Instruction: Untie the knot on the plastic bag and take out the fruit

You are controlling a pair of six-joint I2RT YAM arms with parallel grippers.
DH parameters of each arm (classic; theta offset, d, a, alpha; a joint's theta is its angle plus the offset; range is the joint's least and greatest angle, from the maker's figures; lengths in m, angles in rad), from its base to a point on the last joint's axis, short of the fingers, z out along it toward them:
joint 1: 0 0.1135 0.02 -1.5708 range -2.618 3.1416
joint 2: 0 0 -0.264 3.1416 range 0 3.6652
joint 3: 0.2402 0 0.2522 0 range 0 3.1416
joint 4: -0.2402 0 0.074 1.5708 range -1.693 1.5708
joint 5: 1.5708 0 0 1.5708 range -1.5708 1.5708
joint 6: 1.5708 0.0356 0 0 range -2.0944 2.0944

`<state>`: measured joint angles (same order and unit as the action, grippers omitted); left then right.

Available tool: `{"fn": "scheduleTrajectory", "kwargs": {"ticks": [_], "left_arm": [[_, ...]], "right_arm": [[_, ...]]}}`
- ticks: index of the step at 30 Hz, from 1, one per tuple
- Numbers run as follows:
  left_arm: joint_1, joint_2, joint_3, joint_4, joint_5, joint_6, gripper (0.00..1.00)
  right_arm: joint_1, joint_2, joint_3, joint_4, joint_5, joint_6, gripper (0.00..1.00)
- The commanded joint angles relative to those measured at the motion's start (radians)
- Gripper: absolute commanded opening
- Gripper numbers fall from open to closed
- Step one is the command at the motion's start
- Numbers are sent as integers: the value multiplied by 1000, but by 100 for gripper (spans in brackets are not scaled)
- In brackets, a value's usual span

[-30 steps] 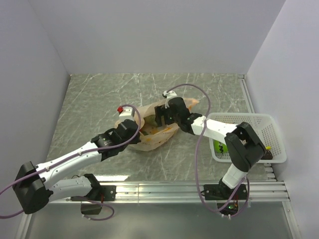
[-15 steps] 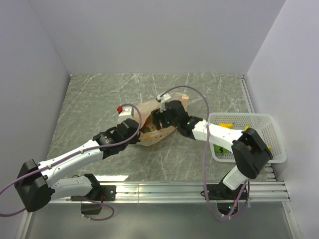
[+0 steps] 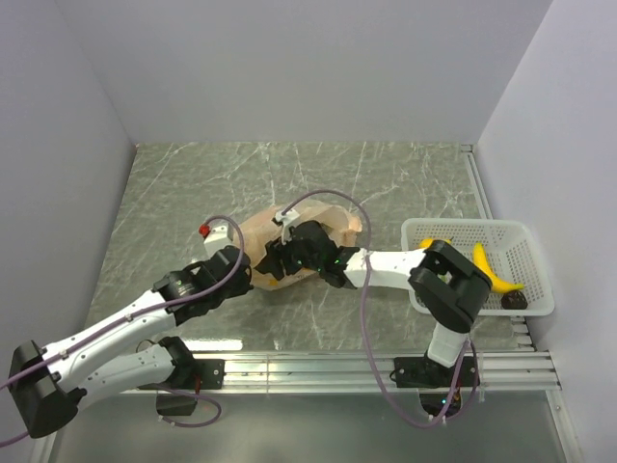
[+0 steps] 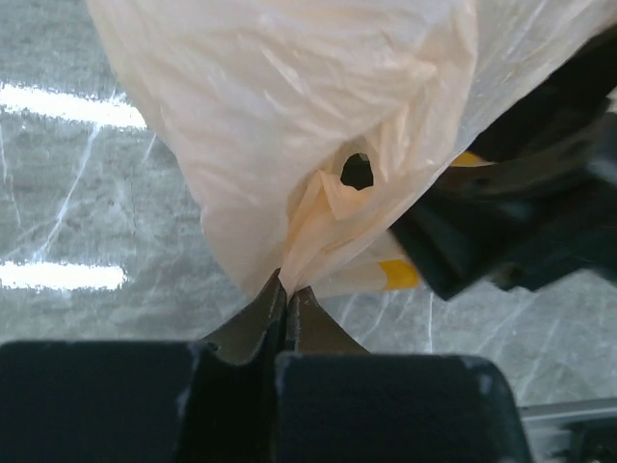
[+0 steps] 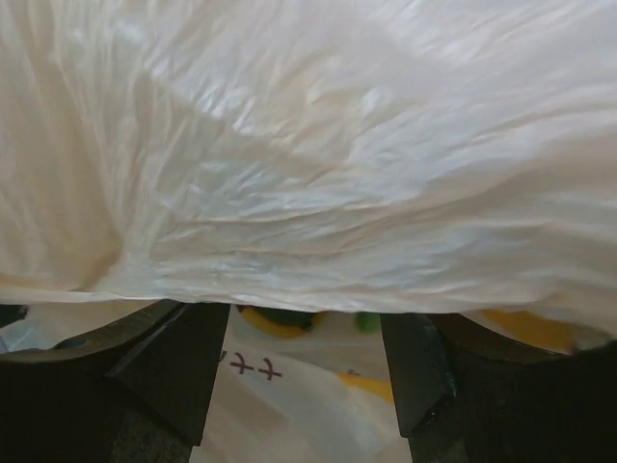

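Note:
The pale orange plastic bag (image 3: 323, 224) lies crumpled at mid-table. My left gripper (image 3: 248, 274) is shut on a bunched fold of the bag's near-left edge; the left wrist view shows the jaws (image 4: 284, 291) pinching the plastic bag (image 4: 308, 106). My right gripper (image 3: 277, 262) is open, pushed into the bag's left end. In the right wrist view its fingers (image 5: 304, 376) stand wide apart under the bag's film (image 5: 308, 145), with yellow and green print (image 5: 284, 319) showing beyond them. A yellow print shows at the bag's lower edge. I cannot make out the knot.
A white mesh basket (image 3: 525, 234) stands at the right edge, holding a yellow banana (image 3: 487, 268) and a dark piece (image 3: 515, 300). The walls close in on the left, back and right.
The bag has been dragged left and nearer. The left arm pulled back with the bag's edge in its jaws, and the right gripper reached further left into the bag.

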<state>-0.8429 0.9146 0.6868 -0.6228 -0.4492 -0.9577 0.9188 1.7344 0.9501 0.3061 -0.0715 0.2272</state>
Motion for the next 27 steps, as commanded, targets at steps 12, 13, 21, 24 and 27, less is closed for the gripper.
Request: {"fn": "scheduleTrajectory", "kwargs": {"ticks": [12,13,21,24,27], "left_arm": [[4,-88,-76,-5,119,-113,0],[4,-94,-75,-6,113,-115,1],[4,-89,-49,6,104,-87,0],[4,-89,-62,20,119,-81,0],[2,-86,-78,34,139,-82,1]], "right_arm": [[37,108,13,386,47,244,92],[40,112,21,386,64,245,93],[45,229,134,358,177,278,95],[46,283,170,372,139,287,95],[46,327,190,392,134,304,95]]}}
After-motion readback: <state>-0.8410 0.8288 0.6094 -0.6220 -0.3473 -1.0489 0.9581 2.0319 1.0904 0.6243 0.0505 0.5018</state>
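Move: The right hand is already inside the mouth of the bag, open under the film. The green fruit it seems to be after lies about 4 cm ahead, 4 cm to its left and 4 cm below. The bag corner pinched by the left hand is some 3 cm back and 4 cm to its left, about level; the bag's loose peach handle is about 9 cm ahead and 21 cm to its right. From the left hand the green fruit is about 8 cm ahead, 1 cm to the right and 7 cm below. Under the film that drapes over it, the right hand pushes deeper into the bag towards the green fruit: first left, then forward as well, about 7 cm left and half that forward, dipping late, its fingers spreading nearly full and the wrist rolling some 15 degrees, left side up. The left fingers keep their pinch on the bag corner and draw it back about 2 cm, slightly down. ##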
